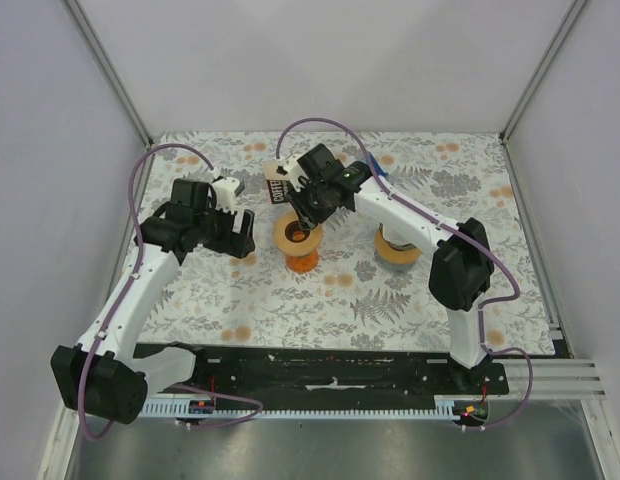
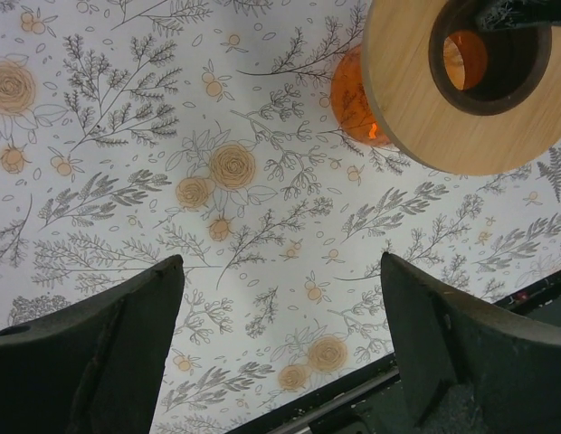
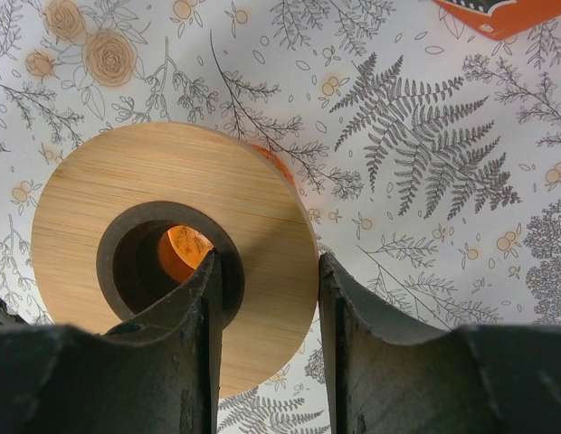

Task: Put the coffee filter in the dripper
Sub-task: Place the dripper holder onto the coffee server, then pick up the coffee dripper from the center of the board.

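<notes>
The dripper (image 1: 288, 240) stands mid-table: a wooden collar (image 3: 109, 190) with a dark round hole, over an orange translucent body (image 2: 348, 99). My right gripper (image 1: 306, 222) comes down on it from behind. In the right wrist view, that gripper (image 3: 267, 271) has one finger inside the hole and the other against the collar's outer rim, shut on the wooden band. My left gripper (image 1: 242, 238) hovers just left of the dripper. Its fingers (image 2: 282, 271) stand wide apart over the bare cloth, holding nothing. No coffee filter shows as such; it is out of view.
A brown-and-white pack marked COFFEE (image 1: 277, 186) stands right behind the dripper. A tan round object on a grey base (image 1: 397, 246) sits to the right, under my right forearm. A blue object (image 3: 498, 14) lies further back. Floral cloth (image 1: 290, 310) covers the table; white walls enclose it.
</notes>
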Tool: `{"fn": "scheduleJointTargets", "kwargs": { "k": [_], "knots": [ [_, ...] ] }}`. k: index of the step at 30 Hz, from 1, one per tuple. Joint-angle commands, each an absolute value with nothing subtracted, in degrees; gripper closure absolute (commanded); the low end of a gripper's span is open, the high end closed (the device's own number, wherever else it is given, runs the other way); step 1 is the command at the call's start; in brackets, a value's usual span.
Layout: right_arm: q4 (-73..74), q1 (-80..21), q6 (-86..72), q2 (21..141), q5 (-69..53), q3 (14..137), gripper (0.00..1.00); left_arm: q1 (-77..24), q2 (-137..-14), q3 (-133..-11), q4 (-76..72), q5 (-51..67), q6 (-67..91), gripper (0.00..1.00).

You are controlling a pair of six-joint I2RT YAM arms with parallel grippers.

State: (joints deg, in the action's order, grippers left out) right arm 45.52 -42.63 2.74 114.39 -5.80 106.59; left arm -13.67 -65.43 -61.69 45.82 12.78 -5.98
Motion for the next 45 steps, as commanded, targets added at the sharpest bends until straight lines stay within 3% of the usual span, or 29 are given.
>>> {"fn": "scheduleJointTargets", "kwargs": {
  "k": [1,4,8,11,16,21,26,30,36,45],
  "knots": [
    [44.4,-42.7,3.9,114.2,-6.7,105.8,1.0,-12.1,-64.5,-61.4,41.6,15.7,-0.6,0.06],
    [44.2,-42.7,4.0,114.5,-7.2,105.6,1.0,-12.0,-64.4,-61.6,41.6,15.2,-0.8,0.06],
    [44.0,-42.7,3.9,114.9,-8.6,106.3,0.61,-12.0,-64.3,-61.4,41.7,16.2,-1.0,0.06],
    [44.2,-42.6,4.0,114.1,-8.4,106.3,0.4,-12.0,-64.4,-61.5,41.7,16.3,-1.1,0.07],
    [44.4,-42.0,4.8,110.7,-9.9,107.1,0.24,-11.8,-64.8,-62.5,41.6,17.3,-0.8,0.06],
    [44.6,-37.3,3.8,106.5,-7.5,111.5,0.21,-11.0,-65.2,-63.5,42.0,17.7,-0.6,0.06],
    [43.0,-28.0,-3.8,109.7,4.8,119.2,0.2,-10.3,-65.6,-63.1,41.7,18.0,-0.6,0.06],
    [40.3,-23.5,-4.9,117.1,17.7,125.4,0.12,-9.7,-65.7,-63.8,41.5,18.1,-0.6,0.07],
    [37.0,-22.8,-3.2,129.4,25.0,134.4,0.11,-9.6,-65.7,-64.0,41.9,19.2,-0.6,0.06],
    [31.7,-23.5,1.3,136.7,31.1,132.9,0.16,-9.3,-66.9,-64.3,42.1,20.8,-0.6,0.07]
  ]
}}
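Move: The holder in my right fingers is just over the coffee server, whose middle lies about 3 cm back, 3 cm left and 7 cm below that hand. The blue dripper lies some 25 cm ahead, 15 cm right and 10 cm down. The coffee bag is about 20 cm ahead and 5 cm left, and the other server with its white filter is 20 cm right and 2 cm back. From my left hand the coffee server is roughly 13 cm right, 4 cm ahead. With my right hand I ease the dripper holder down the last centimetre onto the coffee server, open my fingers and let go of its rim. Then I rise about 13 cm while sweeping forward and right, turning some 45 degrees clockwise with the fingers swinging to point forward, and sink almost as far again over the blue dripper, open and not yet touching it. ##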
